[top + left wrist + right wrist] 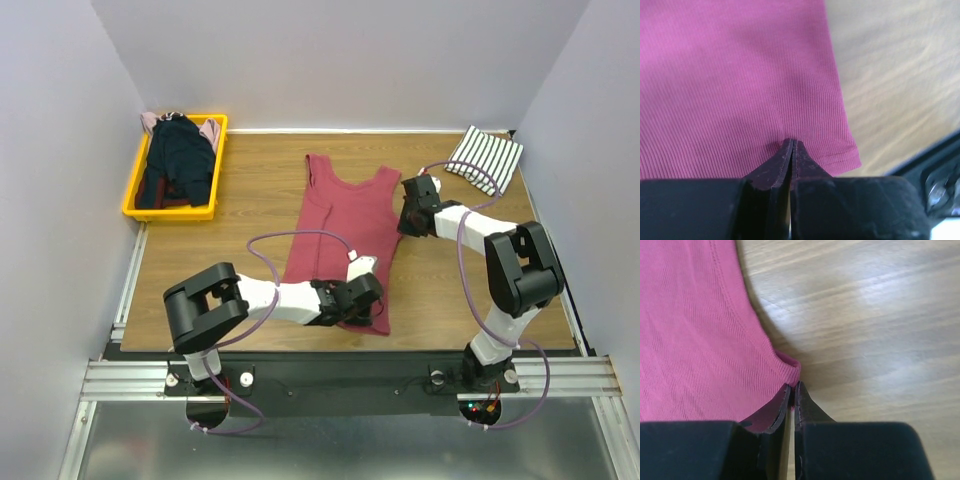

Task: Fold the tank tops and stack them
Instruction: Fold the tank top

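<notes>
The dark red tank top (345,225) lies spread flat on the wooden table (230,195), neck toward the back. My left gripper (365,292) is at its near right hem corner. In the left wrist view the gripper (791,142) is shut on a puckered bit of the red cloth (730,75). My right gripper (408,222) sits at the top's right side edge under the armhole. The right wrist view has this gripper (792,386) shut on the red cloth's (690,340) lifted edge. A folded white tank top with black stripes (487,157) lies at the back right corner.
A yellow bin (135,203) at the back left holds a dark navy top (180,160) and a pale pink one (210,130). Walls close in the table on three sides. A metal rail (340,375) runs along the near edge.
</notes>
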Controlling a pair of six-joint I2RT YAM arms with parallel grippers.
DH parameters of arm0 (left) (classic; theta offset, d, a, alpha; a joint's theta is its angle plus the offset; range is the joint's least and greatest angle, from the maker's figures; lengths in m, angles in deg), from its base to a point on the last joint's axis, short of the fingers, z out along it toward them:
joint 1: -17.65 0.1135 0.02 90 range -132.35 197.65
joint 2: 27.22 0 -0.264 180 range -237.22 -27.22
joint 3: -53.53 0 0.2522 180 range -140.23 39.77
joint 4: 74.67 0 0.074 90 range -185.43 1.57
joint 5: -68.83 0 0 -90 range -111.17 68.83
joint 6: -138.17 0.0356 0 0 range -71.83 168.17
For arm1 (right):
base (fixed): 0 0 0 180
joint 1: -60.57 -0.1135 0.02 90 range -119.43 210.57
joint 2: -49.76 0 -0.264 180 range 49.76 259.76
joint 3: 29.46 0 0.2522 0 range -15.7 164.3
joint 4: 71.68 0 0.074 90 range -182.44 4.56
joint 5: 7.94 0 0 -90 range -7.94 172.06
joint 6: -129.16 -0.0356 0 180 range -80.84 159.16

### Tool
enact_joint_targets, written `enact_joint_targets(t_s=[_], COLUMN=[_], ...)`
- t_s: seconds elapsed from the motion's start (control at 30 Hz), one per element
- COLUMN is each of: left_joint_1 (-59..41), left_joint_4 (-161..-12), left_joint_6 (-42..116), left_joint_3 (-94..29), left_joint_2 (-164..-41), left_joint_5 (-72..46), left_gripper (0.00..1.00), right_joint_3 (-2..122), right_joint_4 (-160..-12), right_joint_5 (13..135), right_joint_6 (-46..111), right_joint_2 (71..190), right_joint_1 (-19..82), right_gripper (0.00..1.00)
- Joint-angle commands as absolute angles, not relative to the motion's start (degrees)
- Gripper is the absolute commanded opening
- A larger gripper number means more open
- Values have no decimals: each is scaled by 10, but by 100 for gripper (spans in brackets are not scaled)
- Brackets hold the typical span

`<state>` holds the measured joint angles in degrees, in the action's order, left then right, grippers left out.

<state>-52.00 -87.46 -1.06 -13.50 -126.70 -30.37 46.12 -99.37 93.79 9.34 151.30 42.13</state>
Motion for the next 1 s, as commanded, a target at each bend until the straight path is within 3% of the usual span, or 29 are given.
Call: enact_joint_targets(t_s=[0.0, 0.1, 0.3, 0.43, 0.73, 0.97], left_joint_1=[-541, -552, -575, -583, -596, -621], left_joint_4=[-937, -955, -987, -999, -1009, -1062], left_joint_6=[-10, 6, 26, 33, 29, 30], left_joint_3=[-100, -119, -192, -223, -279, -354], left_joint_2=[-1231, -1223, -1191, -1193, -1269, -1356], left_joint_5=[-290, -294, -325, -341, -373, -421], left_gripper=[11, 12, 38, 46, 50, 52], right_joint_3=[456, 458, 451, 448, 443, 444], right_joint_4=[-979, -970, -947, -945, -946, -946], right_joint_5=[974, 960, 959, 958, 953, 944], right_joint_6=[95, 100, 102, 95, 87, 81], right_joint_2=[1482, 1489, 1496, 1487, 1477, 1478], right_joint_1=[425, 425, 425, 425, 425, 428], right_gripper=[4, 4, 6, 14, 32, 35])
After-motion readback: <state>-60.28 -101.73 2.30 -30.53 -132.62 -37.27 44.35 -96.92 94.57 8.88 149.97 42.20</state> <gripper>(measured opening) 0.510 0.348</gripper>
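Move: The left fingers are still shut on the hem, with the tank top's lower right hem corner some 3 cm back and 5 cm to their right, about 1 cm lower. The table's front edge is about 8 cm back, and the underarm corner some 24 cm ahead and 6 cm right. The right gripper still pinches that underarm corner; the hem corner lies about 27 cm back and 2 cm left of it. Draw the left gripper back 3 cm or so, spreading its fingers to let go of the hem, then hop it over to the hem corner: up about 6 cm, rightward some 5 cm, then back down over the corner with the fingers open, ending short of the table. Keep the right gripper where it is and part its fingers to free the underarm corner. ##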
